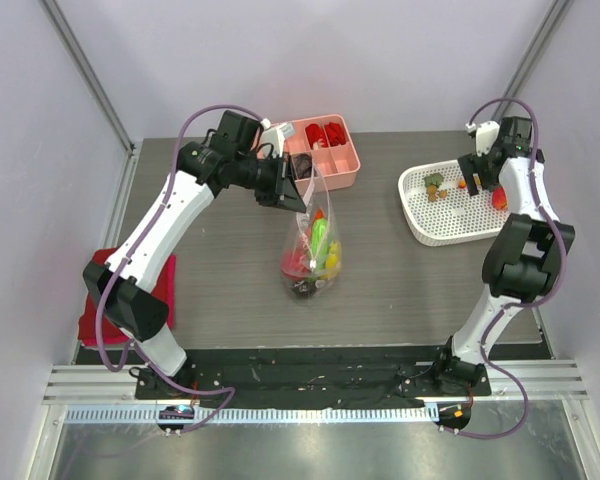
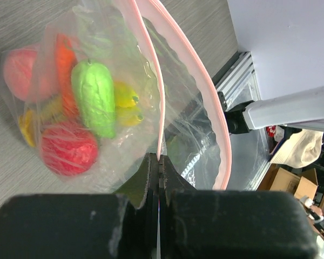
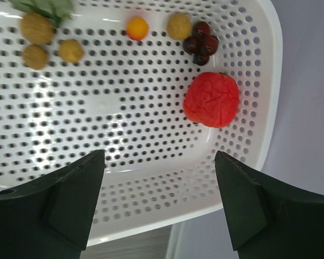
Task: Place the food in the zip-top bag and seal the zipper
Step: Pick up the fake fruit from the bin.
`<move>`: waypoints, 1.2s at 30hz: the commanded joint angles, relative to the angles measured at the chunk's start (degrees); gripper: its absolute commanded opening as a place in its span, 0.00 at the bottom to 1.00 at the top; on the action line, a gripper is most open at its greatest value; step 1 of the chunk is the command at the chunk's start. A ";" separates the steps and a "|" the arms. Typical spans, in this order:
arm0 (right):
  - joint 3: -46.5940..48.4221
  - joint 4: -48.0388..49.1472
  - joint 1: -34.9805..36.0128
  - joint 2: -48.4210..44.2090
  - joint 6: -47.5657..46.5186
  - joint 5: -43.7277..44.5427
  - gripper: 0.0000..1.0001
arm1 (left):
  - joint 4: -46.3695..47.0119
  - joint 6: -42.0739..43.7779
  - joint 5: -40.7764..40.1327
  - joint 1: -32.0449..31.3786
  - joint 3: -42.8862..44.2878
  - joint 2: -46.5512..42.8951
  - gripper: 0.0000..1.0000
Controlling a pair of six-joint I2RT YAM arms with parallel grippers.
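The clear zip-top bag (image 1: 313, 250) stands mid-table, its mouth held up. My left gripper (image 2: 159, 157) is shut on the near lip of the pink zipper (image 2: 155, 75); the far lip (image 2: 205, 81) bows away, so the mouth gapes. Inside the bag lie food pieces: a green one (image 2: 94, 97), a red ball (image 2: 68, 148), an orange carrot (image 2: 65, 65) and yellow bits (image 2: 127, 100). My right gripper (image 3: 159, 156) hovers open and empty over the white basket (image 3: 151, 216). In the basket are a red piece (image 3: 211, 100), a dark cluster (image 3: 200, 42), a small orange ball (image 3: 137, 28) and brownish balls (image 3: 36, 28).
A pink compartment tray (image 1: 325, 150) with red items sits at the back, just behind the left gripper (image 1: 290, 190). The white basket (image 1: 420, 225) is at the right rear under the right gripper (image 1: 477, 178). A red cloth (image 1: 95, 300) lies at the table's left edge.
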 commanded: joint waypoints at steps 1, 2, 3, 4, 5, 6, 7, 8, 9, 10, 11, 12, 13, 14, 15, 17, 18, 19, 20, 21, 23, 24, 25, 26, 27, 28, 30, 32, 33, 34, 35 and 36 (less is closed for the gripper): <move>6.48 -0.30 -1.92 4.67 -6.82 9.54 0.86 | 0.81 0.86 0.64 0.21 0.20 -1.31 0.00; 7.36 -0.21 -2.09 7.03 -7.17 10.16 0.86 | 0.64 1.30 0.55 0.21 0.46 -1.13 0.00; 7.97 -0.21 -2.18 8.18 -7.43 11.29 0.86 | 0.20 1.57 0.20 0.12 0.81 -0.95 0.00; 9.20 -0.21 -2.36 9.41 -7.44 12.00 0.86 | 0.02 1.83 0.11 0.21 1.08 -0.69 0.00; 9.91 -0.21 -2.36 11.34 -7.44 12.53 0.86 | -0.68 2.18 0.11 0.21 1.34 -0.25 0.00; 11.13 -0.12 -2.53 12.40 -7.09 12.71 0.86 | -0.94 2.27 -0.06 0.21 1.60 -0.08 0.00; 11.67 -0.12 -2.62 13.20 -7.00 12.89 0.86 | -1.03 2.27 -0.06 0.21 1.61 0.01 0.00; 12.11 0.05 -2.71 14.69 -6.82 12.71 0.86 | -1.12 2.27 -0.06 0.21 1.61 0.01 0.00; 12.63 0.40 -2.62 15.22 -6.73 12.71 0.86 | -1.21 2.36 -0.24 0.21 1.43 0.01 0.00; 12.90 0.67 -2.62 15.84 -6.47 12.71 0.86 | -1.21 2.45 -0.33 0.21 1.26 0.10 0.00; 13.08 1.54 -2.71 16.28 -6.38 12.80 0.86 | -1.30 2.62 -0.33 0.21 1.25 0.36 0.00; 13.16 2.07 -2.71 17.15 -6.38 12.97 0.86 | -1.65 2.71 -0.41 0.21 1.25 0.54 0.00; 13.51 2.42 -2.62 17.60 -6.47 12.98 0.86 | -1.65 2.71 -0.50 0.21 1.34 0.54 0.00; 13.78 2.69 -2.62 18.12 -6.47 13.15 0.86 | -1.74 2.71 -0.50 0.21 1.25 0.63 0.00; 14.56 2.69 -2.71 19.17 -6.64 13.50 0.86 | -1.74 2.71 -0.59 0.21 1.17 0.54 0.00; 15.01 2.95 -2.71 20.06 -6.99 13.94 0.87 | -1.65 2.71 -0.76 0.21 0.90 0.63 0.00; 15.36 3.22 -2.62 20.41 -7.08 14.03 0.87 | -1.65 2.80 -0.85 0.21 0.82 0.37 0.00; 15.45 3.48 -2.71 21.11 -7.17 14.20 0.87 | -1.65 2.89 -0.85 0.21 0.73 0.45 0.00; 15.62 3.83 -2.71 21.55 -7.17 14.21 0.87 | -1.74 2.97 -0.85 0.21 0.55 0.37 0.00; 15.97 4.01 -2.71 21.73 -7.08 14.29 0.87 | -1.74 3.06 -1.03 0.21 0.46 0.45 0.00; 16.15 4.36 -2.71 22.61 -6.82 15.08 0.88 | -1.83 3.15 -1.12 0.21 0.55 0.37 0.00; 16.24 4.54 -2.71 22.87 -6.82 15.17 0.88 | -2.00 3.24 -1.12 0.21 0.64 0.37 0.00; 16.24 4.62 -2.62 23.22 -6.82 15.69 0.89 | -1.91 3.24 -1.12 0.21 0.73 0.54 0.00; 16.24 4.71 -2.71 23.40 -6.82 15.70 0.89 | -1.91 3.15 -1.12 0.21 0.81 0.54 0.00; 16.07 4.71 -2.62 23.49 -6.82 15.79 0.89 | -1.91 3.24 -1.12 0.21 0.81 0.63 0.00; 15.98 4.71 -2.71 23.58 -6.82 15.96 0.89 | -2.00 3.24 -1.12 0.21 0.99 0.72 0.00; 15.89 4.63 -2.62 23.58 -6.47 15.96 0.86 | -2.00 3.15 -1.12 0.21 1.25 0.72 0.00; 15.80 4.54 -2.71 23.40 -6.38 16.14 0.79 | -1.91 3.24 -1.12 0.21 1.34 0.98 0.00; 15.71 4.54 -2.71 23.40 -6.38 16.23 0.74 | -2.00 3.24 -1.12 0.21 1.25 0.98 0.00; 15.63 4.45 -2.62 23.23 -6.29 16.40 0.65 | -2.09 3.24 -1.12 0.21 1.25 1.15 0.00; 15.71 4.28 -2.62 23.05 -6.21 16.58 0.62 | -2.09 3.24 -1.12 0.21 1.25 1.16 0.00; 16.15 3.84 -2.62 22.44 -5.77 16.06 0.58 | -2.09 3.24 -1.12 0.21 1.25 1.24 0.00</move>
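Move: Low in the white bin's right end, the red fake fruit lies about 9 cm to the right of the open right hand, 4 cm ahead and some 10 cm below. The dark grapes sit roughly 5 cm right and 9 cm ahead, the small orange about 3 cm left and 9 cm ahead, both around 12 cm down. From the left hand the fruit is about 60 cm to the right, 19 cm ahead and 22 cm lower. Swinging on down and to the right into the bin, the right hand covers about 9 cm each way with a little forward reach, quick at first and then easing onto the red fruit. The wrist tilts some 20 degrees, the fingers pointing more steeply down and out to the right. They stay wide until astride the fruit, then begin to close, the tips coming against its two sides. ##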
